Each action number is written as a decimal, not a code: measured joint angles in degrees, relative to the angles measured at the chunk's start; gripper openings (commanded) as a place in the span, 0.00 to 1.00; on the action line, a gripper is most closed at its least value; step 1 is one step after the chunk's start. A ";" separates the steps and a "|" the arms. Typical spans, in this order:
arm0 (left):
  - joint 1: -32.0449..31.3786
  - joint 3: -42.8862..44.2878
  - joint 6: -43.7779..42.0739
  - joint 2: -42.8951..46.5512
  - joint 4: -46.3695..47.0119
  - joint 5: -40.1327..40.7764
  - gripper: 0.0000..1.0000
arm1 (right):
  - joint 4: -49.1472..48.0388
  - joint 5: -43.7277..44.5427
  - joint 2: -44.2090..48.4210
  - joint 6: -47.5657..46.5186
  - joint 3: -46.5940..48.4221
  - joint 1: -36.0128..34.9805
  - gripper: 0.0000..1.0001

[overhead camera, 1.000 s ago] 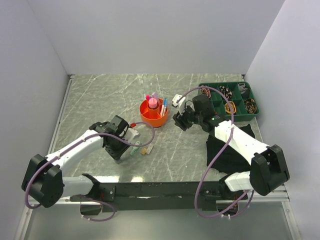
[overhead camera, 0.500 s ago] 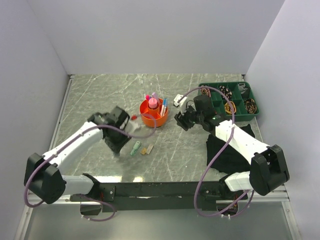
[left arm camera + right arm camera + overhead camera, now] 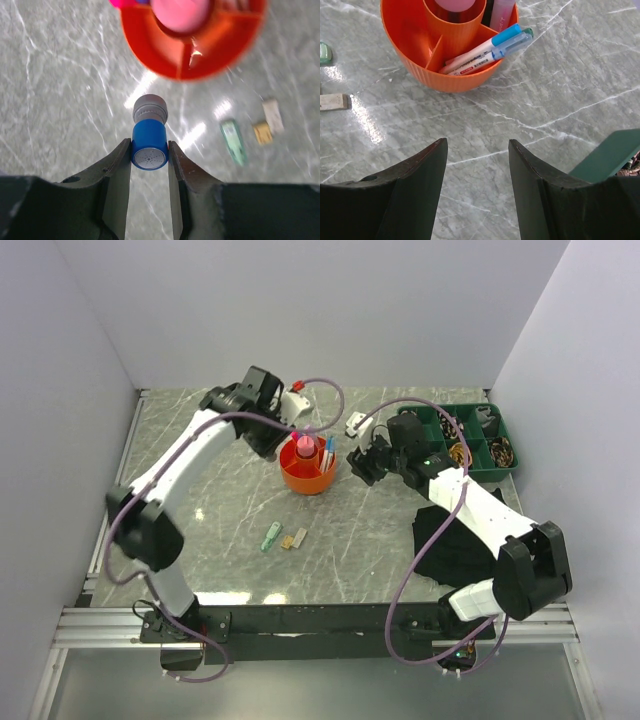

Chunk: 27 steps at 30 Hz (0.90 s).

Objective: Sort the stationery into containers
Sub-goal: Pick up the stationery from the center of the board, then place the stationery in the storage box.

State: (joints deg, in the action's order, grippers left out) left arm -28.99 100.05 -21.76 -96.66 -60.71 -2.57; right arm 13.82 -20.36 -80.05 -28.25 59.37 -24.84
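My left gripper [image 3: 149, 144] is shut on the small blue cylinder [image 3: 149, 139], which has a grey cap, and holds it in the air. It hangs just behind and left of the orange pot [image 3: 308, 478]. The pot [image 3: 150, 55] holds a pink tube [image 3: 180, 12] in its centre cup and white pens [image 3: 482, 51] in an outer section. On the table in front of the pot lie a green clip [image 3: 270, 537] and a yellow eraser [image 3: 294, 539]. To the right of the pot my right gripper [image 3: 477, 145] is open over bare marble, with nothing between its fingers.
A green divided tray [image 3: 432, 452] with coiled bands stands at the back right. A black cloth [image 3: 445, 540] lies under the right arm. Walls close in the left, back and right sides.
My left arm swung from the near left of the table up and back to the pot's far side, carrying the blue cylinder. The clip and eraser stayed where they were. The right gripper barely shifted.
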 measured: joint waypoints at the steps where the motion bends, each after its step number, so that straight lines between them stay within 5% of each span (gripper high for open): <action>1: 0.52 1.22 0.04 -2.16 0.68 0.00 0.01 | 0.09 0.02 0.00 -0.09 0.00 0.02 0.60; 6: 2.71 6.32 0.87 -9.97 3.78 -0.13 0.01 | 0.55 0.04 0.04 -0.15 0.00 0.28 0.60; 27: 0.87 10.05 4.50 -16.52 6.01 -6.14 0.01 | 0.33 0.02 0.48 -0.09 -0.96 1.33 0.60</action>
State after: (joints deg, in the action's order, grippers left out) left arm -28.12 110.10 -17.26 -113.19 -54.70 -8.71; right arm 14.15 -20.34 -79.57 -28.34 58.41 -23.51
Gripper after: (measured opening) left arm 0.356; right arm 0.601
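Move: My left hand already holds the blue-and-grey stick. The orange organiser it is bound for is centred about 7 cm ahead, 9 cm to the right and 17 cm below it; the magenta-capped pen stands at its back left, some 12 cm ahead and 6 cm right of my hand. On the table, about 21 cm below the hand, the green sharpener lies straight behind by 10 cm, the grey block 11 cm back and 6 cm right. From my empty right hand the organiser is roughly 7 cm ahead, 11 cm left, 12 cm down. I carry the pinched blue-and-grey stick forward about 6 cm with my left hand, dipping slightly, then swing about 5 cm to the right, over the organiser's left compartment beside the magenta-capped pen. There I sink some 4 cm towards the opening, rolling the wrist a little so its left side dips, and keep my grip. ##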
